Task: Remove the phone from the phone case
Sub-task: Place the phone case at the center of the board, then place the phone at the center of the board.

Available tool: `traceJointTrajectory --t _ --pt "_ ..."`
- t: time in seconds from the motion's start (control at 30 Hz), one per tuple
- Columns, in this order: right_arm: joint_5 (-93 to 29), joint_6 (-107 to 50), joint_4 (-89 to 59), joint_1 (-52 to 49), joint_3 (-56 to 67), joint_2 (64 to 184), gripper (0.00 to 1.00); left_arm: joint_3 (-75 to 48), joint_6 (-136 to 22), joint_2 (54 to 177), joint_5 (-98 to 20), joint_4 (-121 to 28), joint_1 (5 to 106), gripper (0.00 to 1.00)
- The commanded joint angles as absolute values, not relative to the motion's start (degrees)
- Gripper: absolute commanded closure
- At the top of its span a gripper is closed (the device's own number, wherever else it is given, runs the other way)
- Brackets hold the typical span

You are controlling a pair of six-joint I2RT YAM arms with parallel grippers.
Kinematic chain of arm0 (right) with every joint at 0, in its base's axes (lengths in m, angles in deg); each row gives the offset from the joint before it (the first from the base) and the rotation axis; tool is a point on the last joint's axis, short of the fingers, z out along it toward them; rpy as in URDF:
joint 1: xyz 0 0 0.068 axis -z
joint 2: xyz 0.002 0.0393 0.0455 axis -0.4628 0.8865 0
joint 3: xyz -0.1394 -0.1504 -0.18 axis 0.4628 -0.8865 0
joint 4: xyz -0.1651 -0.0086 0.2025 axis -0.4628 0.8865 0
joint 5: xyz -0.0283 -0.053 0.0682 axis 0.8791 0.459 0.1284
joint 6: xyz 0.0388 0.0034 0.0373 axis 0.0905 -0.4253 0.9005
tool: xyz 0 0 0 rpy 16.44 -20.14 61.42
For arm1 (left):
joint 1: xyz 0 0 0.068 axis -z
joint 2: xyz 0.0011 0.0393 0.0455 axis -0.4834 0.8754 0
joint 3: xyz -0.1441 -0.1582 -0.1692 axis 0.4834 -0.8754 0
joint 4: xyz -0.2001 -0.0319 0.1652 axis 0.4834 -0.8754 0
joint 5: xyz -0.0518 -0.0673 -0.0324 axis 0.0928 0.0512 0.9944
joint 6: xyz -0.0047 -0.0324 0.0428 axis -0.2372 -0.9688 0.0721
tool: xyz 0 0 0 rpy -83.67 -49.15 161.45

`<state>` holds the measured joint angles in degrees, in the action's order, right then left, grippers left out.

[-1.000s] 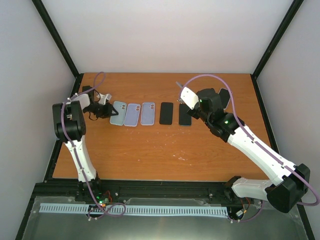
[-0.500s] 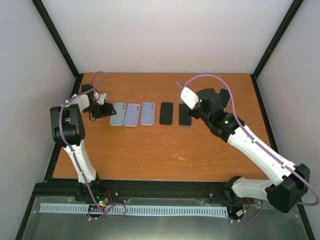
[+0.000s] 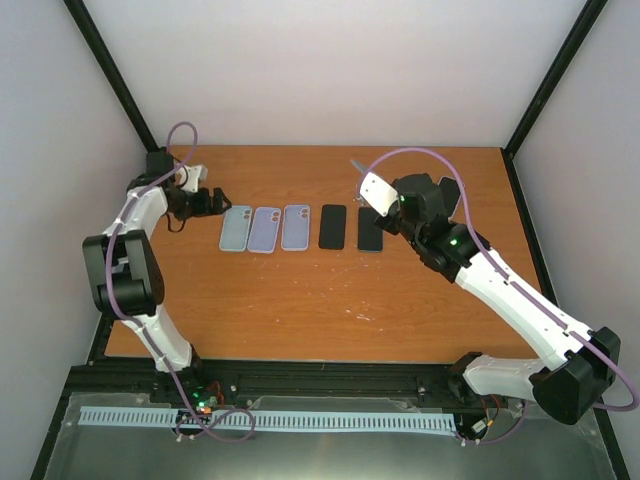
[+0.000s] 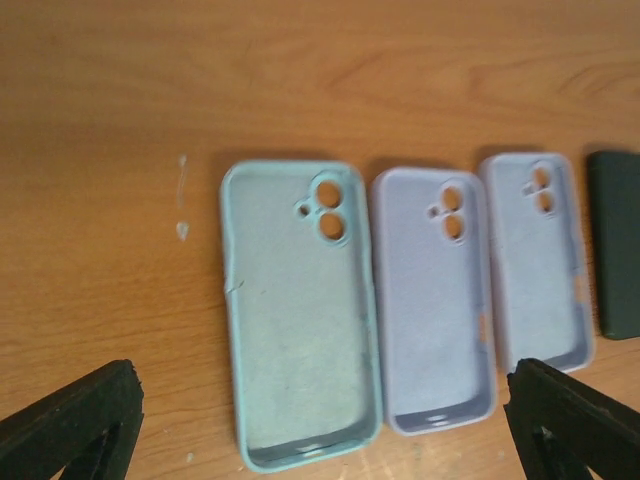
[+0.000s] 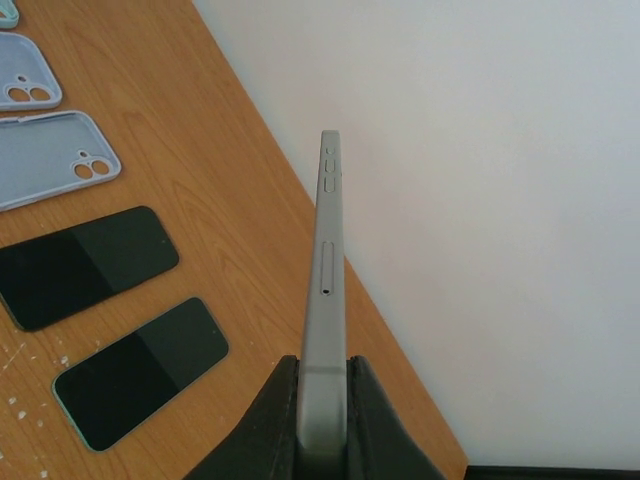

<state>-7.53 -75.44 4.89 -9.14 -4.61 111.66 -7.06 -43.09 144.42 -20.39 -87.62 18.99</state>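
Note:
A silver phone (image 5: 328, 250) stands edge-on in my right gripper (image 5: 322, 400), which is shut on its lower end and holds it above the back of the table, just right of the middle. An empty teal phone case (image 4: 300, 310) lies hollow side up at the left end of a row (image 3: 235, 228). My left gripper (image 3: 212, 200) hovers open just left of it and holds nothing. Its black fingertips (image 4: 70, 425) show at the bottom corners of the left wrist view, with the case between and beyond them.
Two empty lavender cases (image 3: 265, 229) (image 3: 296, 227) lie right of the teal one. Two dark phones (image 3: 332, 226) (image 3: 370, 230) lie face up further right. White walls close in the table at the back and sides.
My left gripper has opened wide and lifted up, still just left of the teal case, which stays flat on the table. The right arm with the phone has not moved.

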Motion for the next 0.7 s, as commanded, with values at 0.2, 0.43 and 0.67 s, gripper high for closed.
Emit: traceJointTrajectory --t 0.2,0.43,0.67 --pt "-7.9 -82.8 -1.9 -8.6 3.5 113.7 0.97 -1.7 -47.6 128.8 -11.4 -83.0 18.7 0.0" --pt "-7.7 -85.7 -4.8 -8.6 5.3 113.6 0.97 2.6 -49.0 121.9 -5.1 -81.0 18.7 0.0" --pt "-7.8 -92.0 -10.3 -9.6 6.2 112.7 0.97 2.8 -57.1 115.1 1.3 -73.6 18.7 0.0"
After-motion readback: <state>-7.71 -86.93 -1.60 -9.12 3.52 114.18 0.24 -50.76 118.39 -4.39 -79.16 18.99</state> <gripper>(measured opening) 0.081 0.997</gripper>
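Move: The light blue case already lies free on the board, about 5 cm to the right of the open left hand, level with it front to back and some 10 cm below. Beyond it the nearer purple case is about 13 cm to that hand's right and the second purple case about 22 cm. From the right hand, still gripping a phone, the nearer black phone lies roughly 9 cm ahead, 4 cm left and 30 cm below; the other black phone is about 15 cm left, just as far ahead. Keeping its pinch on the phone, the right hand lifts it about 8 cm and tips some 15 degrees upward. Meanwhile the empty left hand, fingers staying wide open, climbs fast and almost straight up, about 27 cm, away from the light blue case, its steep downward tilt easing by some 40 degrees. ##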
